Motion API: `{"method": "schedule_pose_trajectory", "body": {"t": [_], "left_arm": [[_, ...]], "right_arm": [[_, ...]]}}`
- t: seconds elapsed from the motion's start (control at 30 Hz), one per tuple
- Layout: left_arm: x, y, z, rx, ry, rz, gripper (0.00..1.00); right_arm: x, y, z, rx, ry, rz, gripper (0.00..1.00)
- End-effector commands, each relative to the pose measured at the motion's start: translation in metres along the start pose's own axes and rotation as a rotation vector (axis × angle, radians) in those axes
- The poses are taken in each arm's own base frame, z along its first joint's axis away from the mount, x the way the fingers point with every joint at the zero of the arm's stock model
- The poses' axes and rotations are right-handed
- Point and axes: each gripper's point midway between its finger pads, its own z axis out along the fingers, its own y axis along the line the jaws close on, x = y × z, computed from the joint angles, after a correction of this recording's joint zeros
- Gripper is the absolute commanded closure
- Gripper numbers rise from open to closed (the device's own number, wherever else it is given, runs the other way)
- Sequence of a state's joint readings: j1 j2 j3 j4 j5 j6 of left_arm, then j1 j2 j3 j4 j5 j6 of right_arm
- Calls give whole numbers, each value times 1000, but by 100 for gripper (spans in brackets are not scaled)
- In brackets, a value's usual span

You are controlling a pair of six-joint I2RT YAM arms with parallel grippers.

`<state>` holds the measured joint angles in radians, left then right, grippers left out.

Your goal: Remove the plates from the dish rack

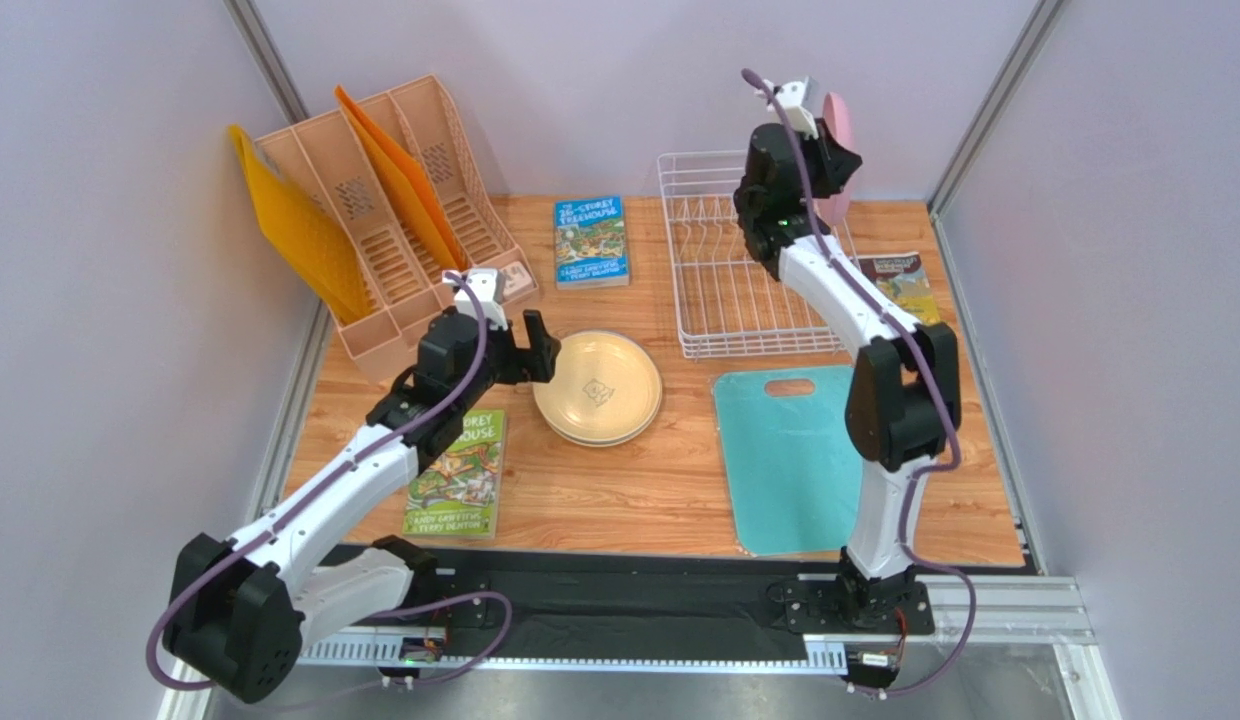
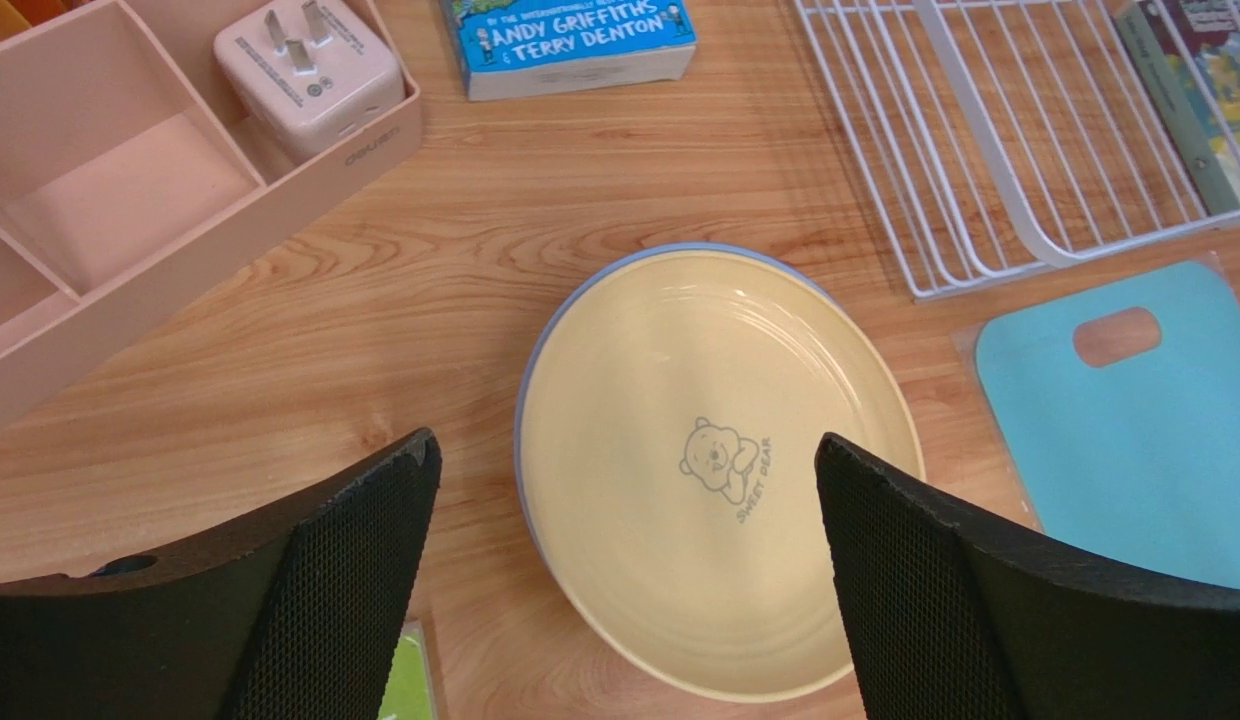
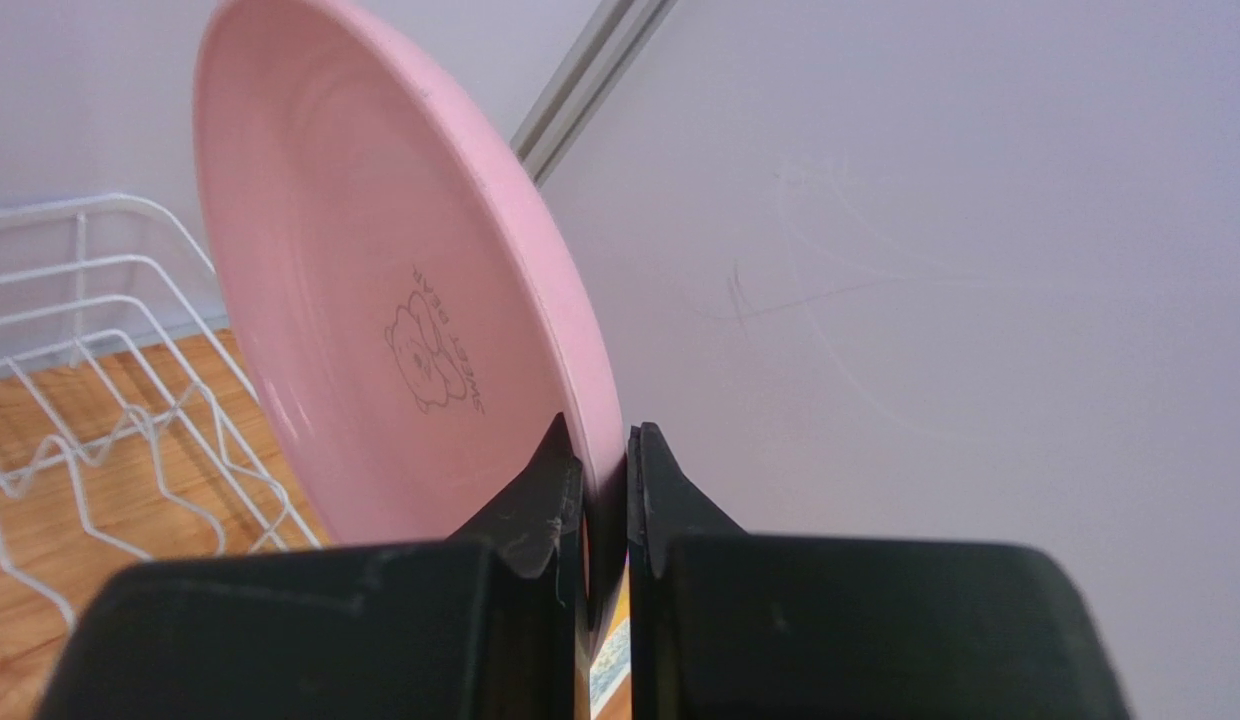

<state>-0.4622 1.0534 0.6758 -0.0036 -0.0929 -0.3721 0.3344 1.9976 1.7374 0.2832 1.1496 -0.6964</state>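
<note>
A cream-yellow plate (image 1: 596,387) lies face up on the table, on top of a light blue plate whose rim (image 2: 524,435) shows at its left edge. My left gripper (image 2: 626,447) hangs open well above the table, by this stack's left edge, its fingers (image 2: 356,555) wide apart with nothing between them. Above the far right of the white dish rack (image 1: 731,255), my right gripper (image 3: 596,450) is shut on the rim of the pink plate (image 3: 386,300), holding it on edge in the air. In the top view the pink plate (image 1: 841,150) shows behind the right wrist. No plate shows in the rack's prongs (image 3: 100,390).
A peach file organizer (image 1: 378,210) with orange folders stands at the back left, a white plug adapter (image 2: 303,75) in its front tray. Books lie at the back middle (image 1: 590,240), front left (image 1: 458,477) and right of the rack (image 1: 900,282). A teal cutting board (image 1: 789,458) lies front right.
</note>
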Motion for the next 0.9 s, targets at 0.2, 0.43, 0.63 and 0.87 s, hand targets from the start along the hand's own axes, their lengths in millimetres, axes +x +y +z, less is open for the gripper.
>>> {"method": "schedule_pose_trajectory", "body": {"t": [0.2,0.43,0.63,0.87], "left_arm": [[-21,-42,-19,221,-48,-27,1],[-23,-55,-23,291,-58,-64,1],[-28,-67,-28,357,-84,-96,1],[-26,-82,-23,409,-76,-109,1]], "right_arm": [[5,-18,-130,-600,140,368,100],[36,-2,-231,-1060,244,518,100],[56,3,-277,-1273,304,619,99],[52,5,-309,-1433,341,713,98]]}}
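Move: My right hand already pinches the pink plate, clear of the dish rack. The stacked plates it is bound for lie about 37 cm to its left, 19 cm back and 31 cm below; the rack sits roughly 10 cm left and 29 cm below, the blue book some 38 cm left and 4 cm ahead, the teal board about 30 cm back and 5 cm left. From my left hand, the pink plate is some 26 cm ahead, 42 cm right and 8 cm higher, the stack about 4 cm ahead, 6 cm right and 17 cm below. I sweep the pinched pink plate from above the rack towards the stack with my right hand, about 23 cm back and 17 cm left, rising slightly before sinking some 10 cm, while the wrist rolls left side up and swings counter-clockwise to lay the plate over. My left hand, fingers wide open, eases 5 cm right, 4 cm up and a little back to meet the plate, rolling and turning some 15 degrees clockwise. ##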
